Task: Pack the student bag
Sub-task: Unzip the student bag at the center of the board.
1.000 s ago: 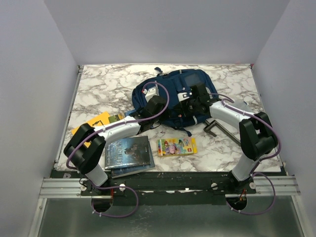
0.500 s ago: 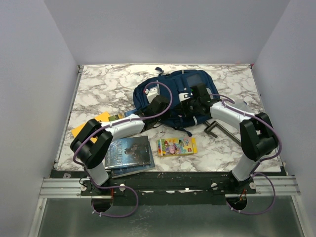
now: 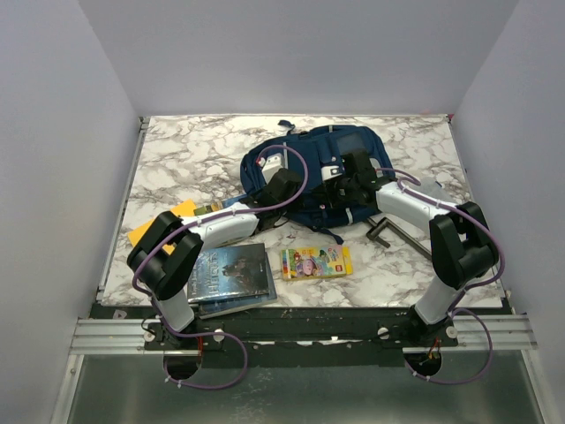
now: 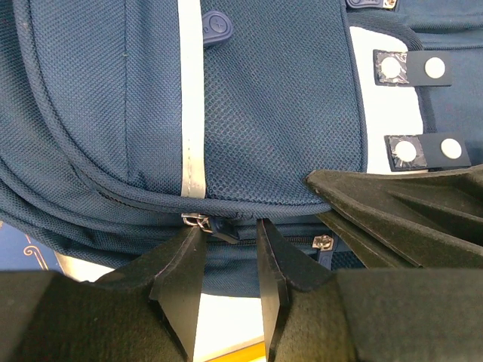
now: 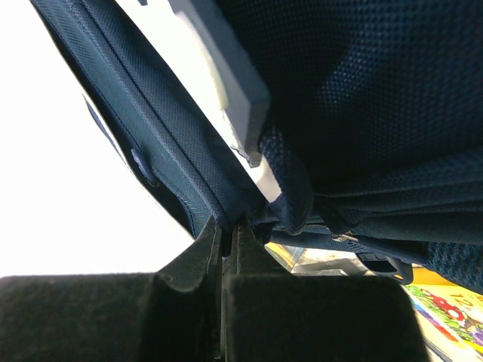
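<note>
The student bag (image 3: pixel 311 168), navy with grey stripes, lies at the back middle of the marble table. My left gripper (image 3: pixel 281 184) is at its near left side. In the left wrist view its jaws stand open a finger's width apart around the bag's zip line (image 4: pixel 302 240). A metal zip slider (image 4: pixel 195 219) with a dark fabric tab (image 4: pixel 224 229) sits just at the fingertips (image 4: pixel 185 256). My right gripper (image 3: pixel 342 184) is shut on a fold of the bag's edge (image 5: pixel 226 197) and holds it raised, the bag (image 5: pixel 362 90) filling that view.
A stack of dark-covered books (image 3: pixel 231 272) lies at the near left. A colourful flat box (image 3: pixel 316 261) sits beside it. An orange-yellow item (image 3: pixel 172 219) lies under the left arm. A black metal tool (image 3: pixel 397 231) rests right of the bag.
My left arm has swung right and forward, closer onto the bag, and its jaws have narrowed a little. The right gripper has kept its hold in place.
</note>
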Available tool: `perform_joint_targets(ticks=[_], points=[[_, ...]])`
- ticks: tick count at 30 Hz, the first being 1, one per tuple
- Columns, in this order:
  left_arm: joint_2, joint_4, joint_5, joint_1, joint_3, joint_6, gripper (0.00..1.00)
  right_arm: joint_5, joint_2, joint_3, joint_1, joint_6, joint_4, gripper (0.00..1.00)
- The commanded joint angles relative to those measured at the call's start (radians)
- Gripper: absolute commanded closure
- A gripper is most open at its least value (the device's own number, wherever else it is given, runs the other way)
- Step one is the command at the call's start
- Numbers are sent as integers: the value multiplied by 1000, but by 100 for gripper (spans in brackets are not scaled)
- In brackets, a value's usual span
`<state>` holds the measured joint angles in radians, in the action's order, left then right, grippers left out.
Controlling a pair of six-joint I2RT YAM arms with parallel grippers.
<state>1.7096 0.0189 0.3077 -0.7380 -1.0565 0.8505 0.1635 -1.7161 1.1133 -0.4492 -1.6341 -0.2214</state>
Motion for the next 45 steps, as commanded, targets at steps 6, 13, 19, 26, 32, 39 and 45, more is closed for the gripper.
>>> perform_joint_targets(ticks=[6, 13, 19, 26, 32, 39, 45], points=[[14, -16, 93, 43, -12, -60, 74, -9, 48, 13, 9, 25, -44, 100], [-33, -73, 87, 92, 29, -92, 100, 55, 45, -26, 34, 272, 118, 99], [-25, -201, -22, 134, 4, -115, 100, 277, -11, 13, 205, 676, 87, 99], [-23, -193, -109, 127, -8, -137, 100, 421, -157, 323, 278, 1154, -293, 99], [-24, -171, -318, 117, -38, -145, 100, 260, -176, 378, 279, 1214, -312, 88], [-12, -154, -529, 117, -76, -122, 100, 152, -157, 394, 278, 1208, -318, 63], [0, -159, -628, 117, -105, -91, 100, 150, -12, 248, 278, 1159, -247, 51]])
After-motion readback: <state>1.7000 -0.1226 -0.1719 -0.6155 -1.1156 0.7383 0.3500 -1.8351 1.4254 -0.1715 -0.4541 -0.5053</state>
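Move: Between the left hand's parted fingers sits the left zipper pull, about 1 cm ahead and level with them. From this hand, the second zipper slider lies some 4 cm right and 2 cm back, the white snap patch 8 cm right and 6 cm ahead, and the cartoon box 5 cm right, 17 cm back and 9 cm below. From the right hand, which pinches the bag's fabric, the left pull lies about 7 cm left and level with it. Closing on the left zipper pull, the left hand tugs it about 4 cm left, then reverses and carries it right and back past its starting point, turning some 20 degrees clockwise. The right hand, still shut on the bag's fabric at first, swings right and forward while turning about 45 degrees counter-clockwise, then lets go, opens and goes on right to some 11 cm from its start. ##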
